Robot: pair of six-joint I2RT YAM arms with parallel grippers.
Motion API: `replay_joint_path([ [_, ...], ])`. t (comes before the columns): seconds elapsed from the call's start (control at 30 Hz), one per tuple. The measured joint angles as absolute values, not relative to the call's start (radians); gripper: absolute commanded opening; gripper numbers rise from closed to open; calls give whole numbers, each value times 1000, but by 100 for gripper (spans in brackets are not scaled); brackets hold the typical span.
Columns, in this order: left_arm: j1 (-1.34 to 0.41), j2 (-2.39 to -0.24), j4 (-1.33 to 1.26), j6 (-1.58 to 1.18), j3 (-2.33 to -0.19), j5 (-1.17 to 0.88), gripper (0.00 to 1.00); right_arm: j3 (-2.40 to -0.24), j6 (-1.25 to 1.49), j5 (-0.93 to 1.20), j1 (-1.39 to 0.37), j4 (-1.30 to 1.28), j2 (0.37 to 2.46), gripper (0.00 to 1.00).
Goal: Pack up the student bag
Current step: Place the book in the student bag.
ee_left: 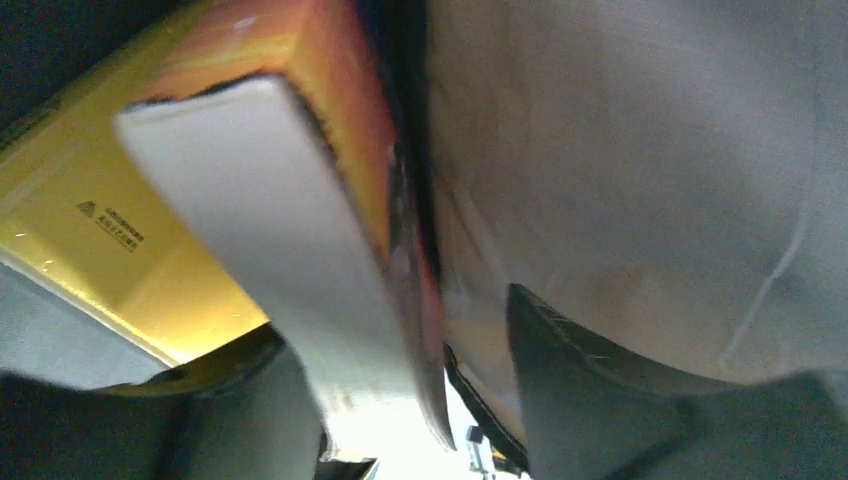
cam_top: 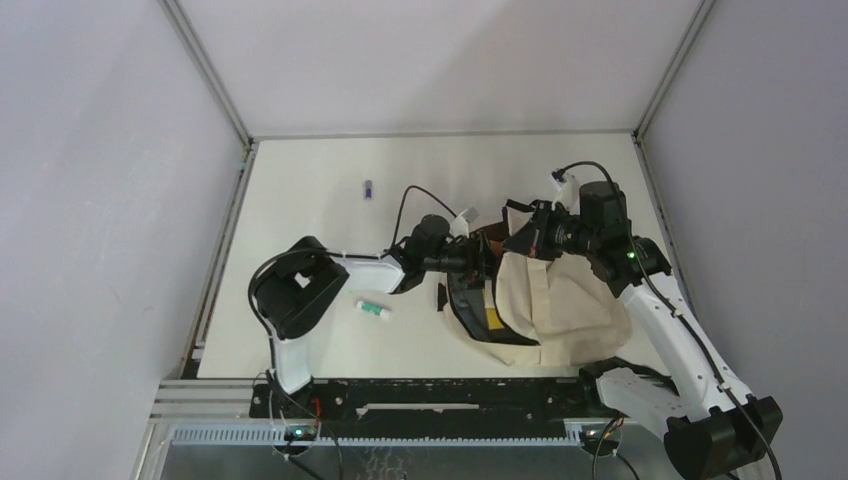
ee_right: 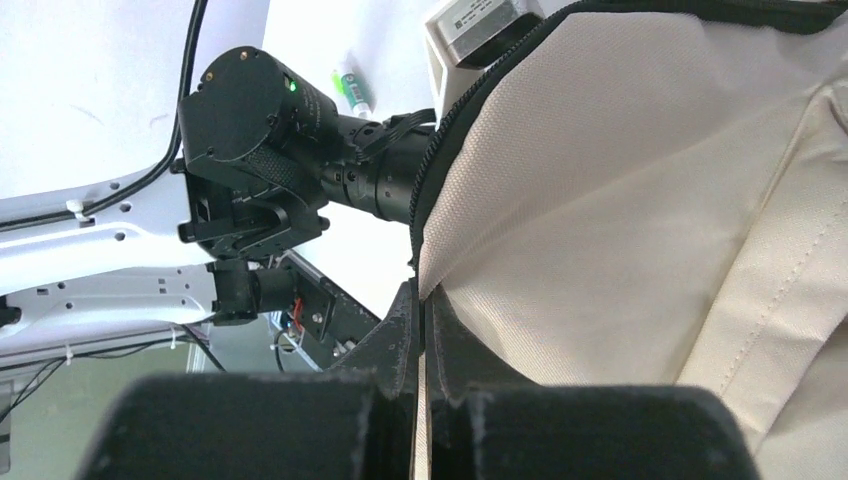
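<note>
The student bag [cam_top: 560, 300], beige canvas with black zip trim, lies at the right of the table with its mouth held open toward the left. My right gripper [cam_top: 525, 240] is shut on the bag's upper rim; in the right wrist view its fingers [ee_right: 422, 300] pinch the beige fabric [ee_right: 620, 200] beside the zip. My left gripper [cam_top: 480, 262] reaches into the mouth. In the left wrist view a book [ee_left: 290, 250] with an orange cover and white page edges stands between its spread fingers [ee_left: 395, 330], with light showing between book and right finger. A yellow cover [ee_left: 110, 230] lies beside it.
A green and white tube [cam_top: 372, 309] lies on the table left of the bag, also seen as the tube [ee_right: 352, 88] past the left arm [ee_right: 270, 130]. A small purple item [cam_top: 368, 189] sits farther back. White walls enclose the table.
</note>
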State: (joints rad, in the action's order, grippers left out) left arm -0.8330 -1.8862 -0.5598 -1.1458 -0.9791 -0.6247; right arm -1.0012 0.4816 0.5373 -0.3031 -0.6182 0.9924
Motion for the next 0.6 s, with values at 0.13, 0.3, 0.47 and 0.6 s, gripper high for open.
replay_joint_path([
  [0.13,-836,-1890,-503,-1119,-984,-625,100,-1000,482,506,-303,-621,989,0],
  [0.3,-837,-1871,-267,-1002,-1021,-585,100,-980,485,484,-303,-622,983,0],
  [0.47,-839,-1816,-16,-855,-1088,-515,100,-976,485,461,-303,-623,983,0],
  [0.6,-838,-1749,90,-783,-1100,-474,100,-975,485,445,-303,-624,983,0],
])
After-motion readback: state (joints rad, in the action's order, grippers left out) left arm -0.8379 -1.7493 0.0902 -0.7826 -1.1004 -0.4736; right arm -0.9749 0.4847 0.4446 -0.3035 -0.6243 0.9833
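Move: The book sits between my left fingers by its short near end, the jaws already part open; its middle is about 8 cm to the right and 4 cm below, inside the bag. The bag's own middle is some 12 cm right, 5 cm back and 7 cm below; the yellow notebook's showing part lies 9 cm back, 2 cm right, 8 cm lower. From my right hand, pinching the flap, the book's middle is roughly 4 cm back, 4 cm right and 13 cm down. I spread my left fingers from half open to fully open and let go of the book, dipping about 3.5 cm into the bag mouth, then backing out some 4.5 cm to the left and rising a little, fingertips tipping some 20 degrees farther down. My right fingers stay shut on the flap's zipped edge, keeping it lifted as they sink 1.5 cm and ease slightly right. ##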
